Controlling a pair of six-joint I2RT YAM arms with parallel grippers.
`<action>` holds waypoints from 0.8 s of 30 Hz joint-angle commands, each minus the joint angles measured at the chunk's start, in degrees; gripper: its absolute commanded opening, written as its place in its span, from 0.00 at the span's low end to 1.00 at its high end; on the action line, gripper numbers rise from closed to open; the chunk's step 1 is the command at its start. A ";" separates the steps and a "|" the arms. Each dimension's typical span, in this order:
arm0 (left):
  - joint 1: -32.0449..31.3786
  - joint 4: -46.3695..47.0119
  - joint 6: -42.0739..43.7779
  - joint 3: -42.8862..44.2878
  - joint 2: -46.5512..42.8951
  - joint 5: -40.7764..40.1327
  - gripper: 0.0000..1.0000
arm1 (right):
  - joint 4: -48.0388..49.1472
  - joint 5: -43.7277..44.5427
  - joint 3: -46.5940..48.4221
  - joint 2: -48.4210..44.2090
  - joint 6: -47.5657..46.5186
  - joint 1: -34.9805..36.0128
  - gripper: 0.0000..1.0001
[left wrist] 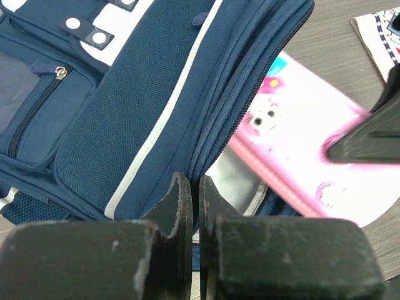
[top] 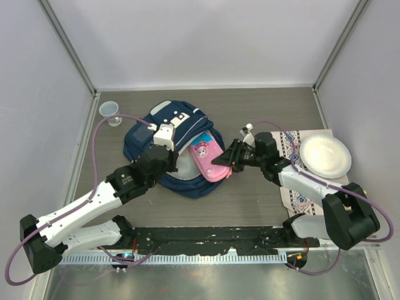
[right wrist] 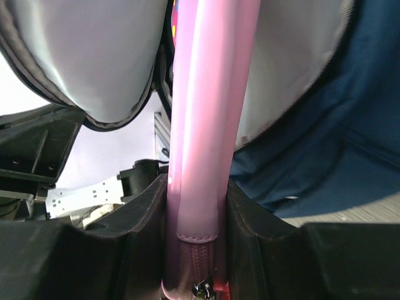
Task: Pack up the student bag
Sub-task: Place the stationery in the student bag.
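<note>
The student bag (top: 164,125) lies in the middle of the table, navy with white stripe trim, its mouth facing the right arm. My left gripper (top: 177,150) is shut on the zip edge of the bag's opening (left wrist: 206,144) and holds it up; the pale grey lining (left wrist: 234,181) shows underneath. My right gripper (top: 220,162) is shut on one end of a pink pencil case (top: 208,159) with a cartoon print. The case's far end sits in the bag's mouth, between the grey lining (right wrist: 94,56) and the navy fabric (right wrist: 331,125). In the right wrist view the case (right wrist: 206,112) runs straight up from the gripper (right wrist: 195,184).
A clear plastic cup (top: 110,110) stands at the back left beside the wall. A white paper plate (top: 325,156) rests on a patterned cloth (top: 294,194) at the right. Enclosure walls close in the back and both sides.
</note>
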 commanded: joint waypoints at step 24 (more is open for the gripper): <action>0.16 8.01 -3.41 1.00 -2.51 1.65 0.00 | 24.85 17.54 11.73 24.70 4.13 11.35 0.41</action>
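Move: The right hand already holds the pencil case by its near end, with the far end tucked just under the raised flap. The bag's open mouth lies some 10 cm to its left, about 2 ahead and 6 below; the flap edge pinched by the left gripper is roughly 16 cm left, 2 ahead and 5 above. The bag's near rim is about 10 cm left and 9 back, 9 lower. From the left hand the mouth is some 6 cm right, level fore and aft, about 8 below. Bring the right gripper about 10 cm left, then increasingly forward too, some 5 cm in all, sinking slightly, to slide the held pencil case under the raised flap into the bag's mouth; keep it pinched and ease to a stop. With the left gripper, keep the flap edge pinched and hold it up almost in place. ##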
